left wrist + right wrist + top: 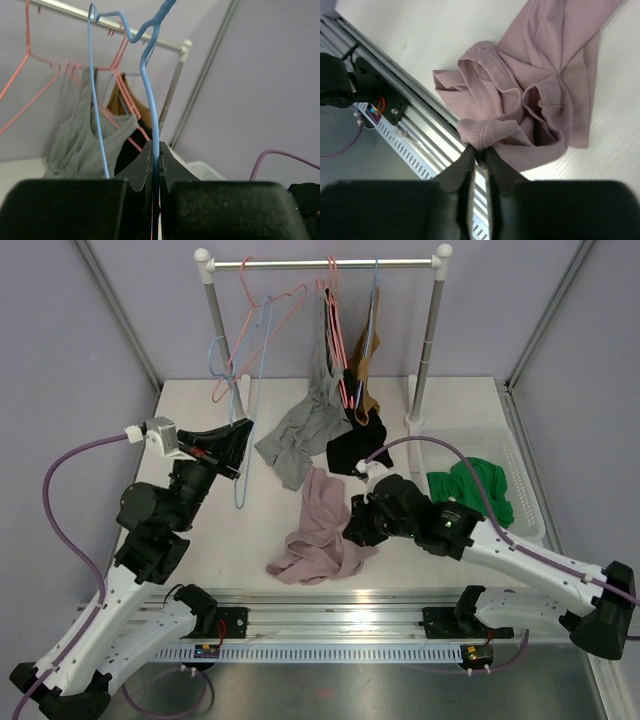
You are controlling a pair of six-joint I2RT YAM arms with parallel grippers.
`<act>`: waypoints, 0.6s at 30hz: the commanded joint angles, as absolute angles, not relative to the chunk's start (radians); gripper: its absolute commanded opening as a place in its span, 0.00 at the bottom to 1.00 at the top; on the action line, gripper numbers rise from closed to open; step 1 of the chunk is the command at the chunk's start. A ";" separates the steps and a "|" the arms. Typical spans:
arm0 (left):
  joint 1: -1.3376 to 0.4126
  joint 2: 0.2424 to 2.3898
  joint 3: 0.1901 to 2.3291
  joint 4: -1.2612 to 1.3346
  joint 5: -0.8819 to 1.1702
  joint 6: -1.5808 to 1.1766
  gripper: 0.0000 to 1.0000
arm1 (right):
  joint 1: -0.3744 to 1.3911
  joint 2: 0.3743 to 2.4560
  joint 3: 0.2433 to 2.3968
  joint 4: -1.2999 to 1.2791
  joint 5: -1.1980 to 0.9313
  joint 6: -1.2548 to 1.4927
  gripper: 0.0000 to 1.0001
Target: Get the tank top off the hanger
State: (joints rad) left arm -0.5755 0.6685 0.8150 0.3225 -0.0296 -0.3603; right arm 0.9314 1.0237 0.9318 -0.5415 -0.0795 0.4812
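The pink tank top (320, 530) lies crumpled on the white table near its front edge, off any hanger. My right gripper (358, 525) is at its right side. In the right wrist view a ribbed fold of the tank top (535, 85) is pinched at the tips of the right gripper (481, 152), with the jaws a crack apart. My left gripper (238, 430) is shut on the wire of a bare blue hanger (258, 360), which is off the rod. The left wrist view shows the blue hanger (150, 85) running up from between the closed left gripper (156, 150).
The clothes rod (325, 262) stands at the back with bare pink hangers (250, 330) and grey (305, 425), black (355, 445) and brown (362, 370) garments. A clear bin (510, 440) with a green cloth (475, 490) sits right. The metal rail (330, 615) borders the near edge.
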 commanded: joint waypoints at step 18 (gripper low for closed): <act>-0.519 1.130 1.428 -0.442 -0.095 -0.428 0.00 | 1.083 0.973 0.979 -0.549 0.425 0.561 1.00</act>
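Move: The left hand holds the blue hanger; the rack rail's empty left stretch is roughly 33 cm ahead, level sideways and 14 cm above, with the pink hanger about 30 cm ahead, 3 cm right and 4 cm above. The right hand pinches the pink tank top's edge; the garment's middle is about 7 cm ahead, 10 cm left and 15 cm below. From this hand, the black top is some 28 cm ahead and 2 cm left, also below. Left carries its hanger down, then forward, tipping some 35 degrees; right opens, dips, frees the tank top, rises. ##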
